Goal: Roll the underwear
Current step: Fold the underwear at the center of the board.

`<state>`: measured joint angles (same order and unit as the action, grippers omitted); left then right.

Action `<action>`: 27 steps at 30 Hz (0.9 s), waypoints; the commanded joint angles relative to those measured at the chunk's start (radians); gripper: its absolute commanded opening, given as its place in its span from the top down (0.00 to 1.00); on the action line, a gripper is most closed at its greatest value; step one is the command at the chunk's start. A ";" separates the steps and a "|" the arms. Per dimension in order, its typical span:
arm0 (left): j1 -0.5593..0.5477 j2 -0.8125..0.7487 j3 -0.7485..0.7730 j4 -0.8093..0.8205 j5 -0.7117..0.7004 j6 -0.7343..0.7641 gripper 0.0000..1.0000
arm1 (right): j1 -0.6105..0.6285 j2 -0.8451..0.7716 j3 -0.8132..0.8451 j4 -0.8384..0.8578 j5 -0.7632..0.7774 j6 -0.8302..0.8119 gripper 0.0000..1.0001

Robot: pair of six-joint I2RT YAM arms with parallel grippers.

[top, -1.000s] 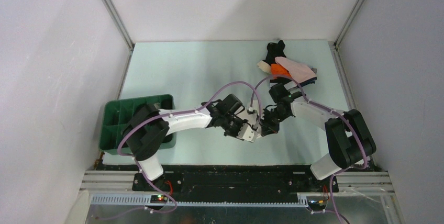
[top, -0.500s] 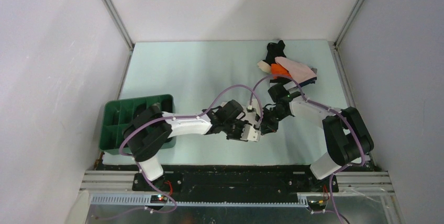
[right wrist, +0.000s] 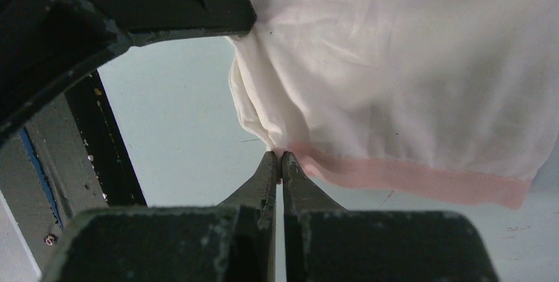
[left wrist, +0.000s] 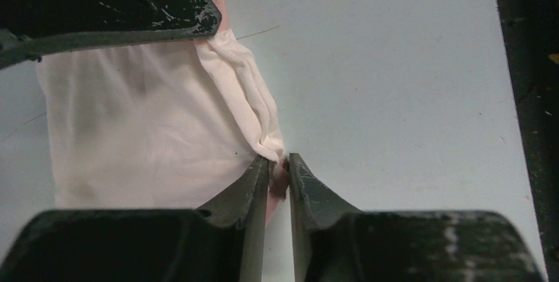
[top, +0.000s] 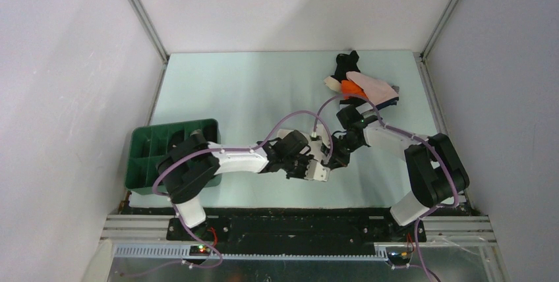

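Note:
A pale pink and white piece of underwear (left wrist: 145, 130) lies spread just above the light table, held at two corners. My left gripper (left wrist: 278, 171) is shut on a bunched corner of it. My right gripper (right wrist: 281, 162) is shut on another corner, where the underwear (right wrist: 395, 64) has a pink hem band (right wrist: 422, 176). In the top view both grippers meet at the table's middle front, left (top: 314, 165) and right (top: 334, 158), almost touching. A dark finger of the other arm crosses the upper left of each wrist view.
A pile of more underwear (top: 364, 87), pink, orange (top: 353, 88) and black (top: 344, 64), lies at the back right. The green divided tray (top: 140, 138) sits at the left, beside the left arm's base. White walls enclose the table on three sides.
Both grippers have come down slightly, staying together. The left arm has stretched out flatter and its jaws have narrowed onto the cloth corner.

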<state>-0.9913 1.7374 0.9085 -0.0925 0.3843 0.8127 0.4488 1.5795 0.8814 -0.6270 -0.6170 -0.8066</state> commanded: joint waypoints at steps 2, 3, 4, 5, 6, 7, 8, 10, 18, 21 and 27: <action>-0.012 0.054 -0.004 -0.015 -0.060 0.004 0.90 | 0.000 0.010 0.033 0.004 -0.004 0.005 1.00; -0.011 0.063 -0.004 -0.036 -0.059 0.011 0.96 | -0.001 0.013 0.033 0.005 -0.004 0.005 1.00; -0.010 0.067 -0.003 -0.046 -0.059 0.013 0.99 | -0.001 0.014 0.033 0.005 -0.002 0.004 1.00; -0.008 0.066 0.001 -0.068 -0.059 0.014 1.00 | 0.000 0.014 0.034 0.005 0.000 0.002 1.00; -0.001 0.063 0.003 -0.077 -0.053 0.014 1.00 | 0.000 0.013 0.034 0.004 0.000 0.001 1.00; 0.006 0.051 0.010 -0.093 -0.049 0.016 1.00 | -0.001 0.009 0.034 -0.001 0.000 -0.005 1.00; 0.024 0.044 0.016 -0.124 -0.028 0.018 1.00 | -0.001 0.001 0.034 -0.005 0.000 -0.009 1.00; 0.053 0.019 0.078 -0.205 0.015 0.058 1.00 | -0.001 -0.016 0.034 -0.022 -0.002 -0.015 1.00; 0.104 0.039 0.278 -0.512 0.135 0.220 1.00 | -0.022 -0.053 0.065 -0.162 -0.083 0.036 1.00; 0.136 0.053 0.312 -0.555 0.155 0.250 1.00 | -0.039 -0.054 0.083 -0.189 -0.096 0.053 1.00; 0.179 0.086 0.370 -0.617 0.189 0.344 1.00 | -0.126 0.020 0.165 -0.228 -0.149 0.084 1.00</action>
<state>-0.8444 1.8061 1.2358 -0.6025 0.5415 1.0653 0.3870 1.5574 0.9657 -0.7803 -0.7166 -0.7570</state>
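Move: The underwear's near edge lies right between the left fingers, which are still about a quarter open. The right fingers already grip the near right corner, so that gripped edge is level with them. The underwear's far edge, where the fold is headed, lies roughly 11 cm ahead and 2 cm left of the left hand, and about 10 cm ahead and 7 cm left of the right. The clothes pile is some 22 cm ahead and 9 cm right of the right hand. The left fingers shut on the underwear's near edge almost where they stand; the right keeps its pinch on the corner. Then both hands lift the edge: the left about 4 cm up, with some 3 cm forward over the cloth and 2 cm to its left, turning slightly clockwise, while the right rises about 3 cm and tips slightly. ##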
